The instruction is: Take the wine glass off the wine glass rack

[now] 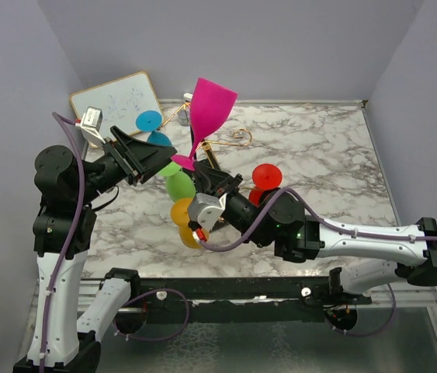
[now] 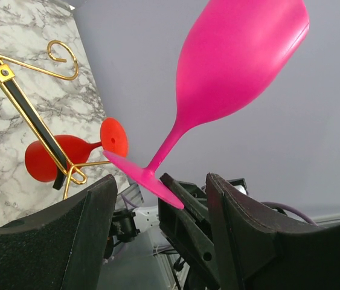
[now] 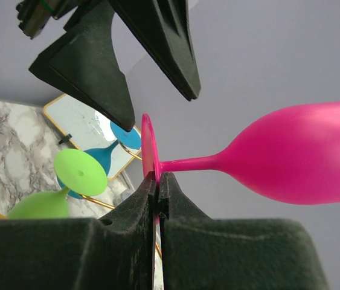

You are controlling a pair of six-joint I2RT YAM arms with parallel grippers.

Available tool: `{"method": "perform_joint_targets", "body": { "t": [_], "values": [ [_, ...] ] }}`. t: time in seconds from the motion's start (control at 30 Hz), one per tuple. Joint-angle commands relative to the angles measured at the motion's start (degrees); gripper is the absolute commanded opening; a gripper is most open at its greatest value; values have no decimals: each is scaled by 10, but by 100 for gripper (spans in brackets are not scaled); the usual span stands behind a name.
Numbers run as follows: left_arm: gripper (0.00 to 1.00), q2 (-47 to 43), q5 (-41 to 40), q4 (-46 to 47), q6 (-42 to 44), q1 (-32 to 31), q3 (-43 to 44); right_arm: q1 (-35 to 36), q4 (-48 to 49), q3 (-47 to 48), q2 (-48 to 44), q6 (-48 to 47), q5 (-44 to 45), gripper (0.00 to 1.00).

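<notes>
The wine glass (image 1: 212,105) is pink and hangs in the air, bowl up and tilted, clear of the gold wine glass rack (image 1: 237,138). My right gripper (image 1: 197,167) is shut on the thin round foot of the glass (image 3: 150,145), its two pads (image 3: 168,187) pinching the disc's lower edge. My left gripper (image 1: 164,162) stands open beside the foot, a finger on either side of the foot's upper rim (image 2: 142,175), with a gap to each finger. The rack's post (image 2: 19,103) and scroll arm (image 2: 61,54) show in the left wrist view.
Blue (image 1: 150,120), green (image 1: 178,185), orange (image 1: 183,221) and red (image 1: 265,180) glasses hang round the rack. A framed whiteboard (image 1: 117,97) leans at the back left. Grey walls close in the marble table (image 1: 327,163) on three sides.
</notes>
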Motion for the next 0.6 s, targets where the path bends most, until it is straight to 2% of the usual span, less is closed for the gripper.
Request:
{"method": "perform_joint_targets", "body": {
  "t": [0.0,0.33,0.57],
  "values": [
    [63,-10,9,11,-17,-3,-10,13,30,9,16,-13,-16,2],
    [54,-27,23,37,-33,-4,-42,25,92,-4,47,-53,1,2],
    [15,-32,21,46,-34,-4,-56,34,110,-24,45,-67,19,3]
  ]
}}
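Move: Roughly 5 cm to the right of the left fingers, level forward and about 1 cm lower, is the pink wine glass's foot; from the right hand, which still pinches it, the foot's middle lies about 3 cm left and 1 cm ahead. Far below the left hand, by some 19 cm, hang the green glass, 6 cm ahead and 1 cm left, and the orange glass, 9 cm back and 5 cm right. Bringing the held foot leftwards about 2.5 cm and 1 cm back, the right hand feeds its free left edge between the left fingers, still shut on the other side and tipping some 5 degrees. The left hand sinks about 1.5 cm, then closes from wide open to a narrow gap, its tips coming onto the foot's edge from above and below. ##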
